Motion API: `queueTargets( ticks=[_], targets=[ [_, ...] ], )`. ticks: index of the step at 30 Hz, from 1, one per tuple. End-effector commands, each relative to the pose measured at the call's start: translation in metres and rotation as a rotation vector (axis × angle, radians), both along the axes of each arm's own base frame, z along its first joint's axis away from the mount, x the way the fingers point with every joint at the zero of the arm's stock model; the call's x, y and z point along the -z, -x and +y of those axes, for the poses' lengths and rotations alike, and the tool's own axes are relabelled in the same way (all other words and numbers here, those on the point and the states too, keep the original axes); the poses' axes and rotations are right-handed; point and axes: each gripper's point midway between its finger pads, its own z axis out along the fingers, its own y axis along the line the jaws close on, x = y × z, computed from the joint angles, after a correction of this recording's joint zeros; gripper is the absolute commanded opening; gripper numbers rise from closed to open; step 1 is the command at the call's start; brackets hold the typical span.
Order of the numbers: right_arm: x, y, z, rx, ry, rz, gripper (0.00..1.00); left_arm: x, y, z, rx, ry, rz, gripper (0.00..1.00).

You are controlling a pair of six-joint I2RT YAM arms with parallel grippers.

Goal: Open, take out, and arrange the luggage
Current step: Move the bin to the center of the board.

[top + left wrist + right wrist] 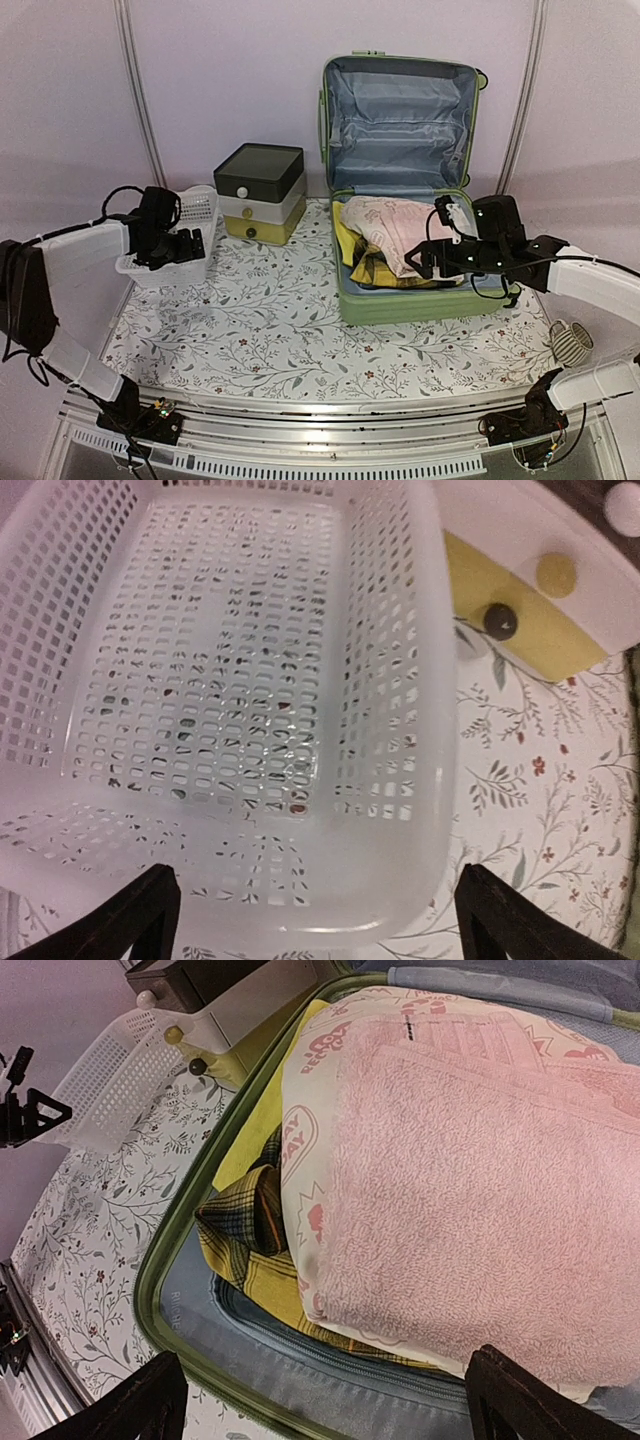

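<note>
The luggage (400,305), a light-green hard-shell suitcase, lies open at the back right with its pale blue lined lid (400,120) standing upright. It holds a folded pink towel (480,1190) on a white printed cloth, with a yellow plaid garment (250,1240) beneath. My right gripper (430,240) hovers open over the case's front right part; in the right wrist view the right gripper (325,1380) frames the lining (260,1360) and holds nothing. My left gripper (190,248) hangs open above the near end of a white mesh basket (230,680), left gripper (318,900) empty.
A small drawer box (260,190) with a dark lid and white and yellow drawers stands between basket and suitcase, against the back wall. A striped round object (572,343) lies off the table's right edge. The floral tablecloth (270,320) covers the table.
</note>
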Motion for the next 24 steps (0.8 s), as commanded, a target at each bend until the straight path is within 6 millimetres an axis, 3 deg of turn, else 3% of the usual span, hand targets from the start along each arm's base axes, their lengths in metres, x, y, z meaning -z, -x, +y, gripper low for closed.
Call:
queueTargets(
  ticks=[1, 6, 12, 18, 21, 24],
  targets=[
    [-0.009, 0.005, -0.001, -0.025, -0.011, -0.038, 0.99, -0.012, -0.033, 0.014, 0.002, -0.007, -0.043, 0.98],
    [-0.011, 0.003, -0.002, -0.021, -0.005, -0.043, 0.99, -0.008, -0.063, 0.022, 0.018, 0.012, -0.03, 0.98],
    [-0.01, 0.003, 0.001, -0.025, -0.017, -0.033, 0.99, 0.034, -0.076, 0.035, -0.027, 0.058, 0.085, 0.97],
    [-0.006, 0.006, 0.001, -0.029, -0.022, -0.018, 0.99, 0.067, -0.074, 0.044, -0.059, 0.149, 0.156, 0.74],
    [-0.007, 0.007, 0.0, -0.029, -0.019, -0.021, 0.99, 0.077, -0.067, 0.042, -0.075, 0.184, 0.183, 0.61],
    [-0.007, 0.007, 0.0, -0.032, -0.022, -0.019, 0.99, 0.08, -0.057, 0.04, -0.119, 0.225, 0.202, 0.55]
  ],
)
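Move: The bin, a white basket, lies ahead of the left hand, which hangs above its near rim: the middle is about 11 cm farther forward, 5 cm left and 10 cm below. The drawer box stands some 19 cm forward and 15 cm right of the hand. The open suitcase's base is centred roughly 48 cm right and 6 cm forward. For the right hand, the bin is about 53 cm left, 18 cm forward and 17 cm lower. Heading into the bin, the left hand first swings over its near rim, about 8 cm forward and a few centimetres left, with little net height change, then drops some 7 cm towards the perforated floor. During the drop the fingers close to a bit over half open and tip down about 10 degrees; whether they touch the bin can't be seen. ##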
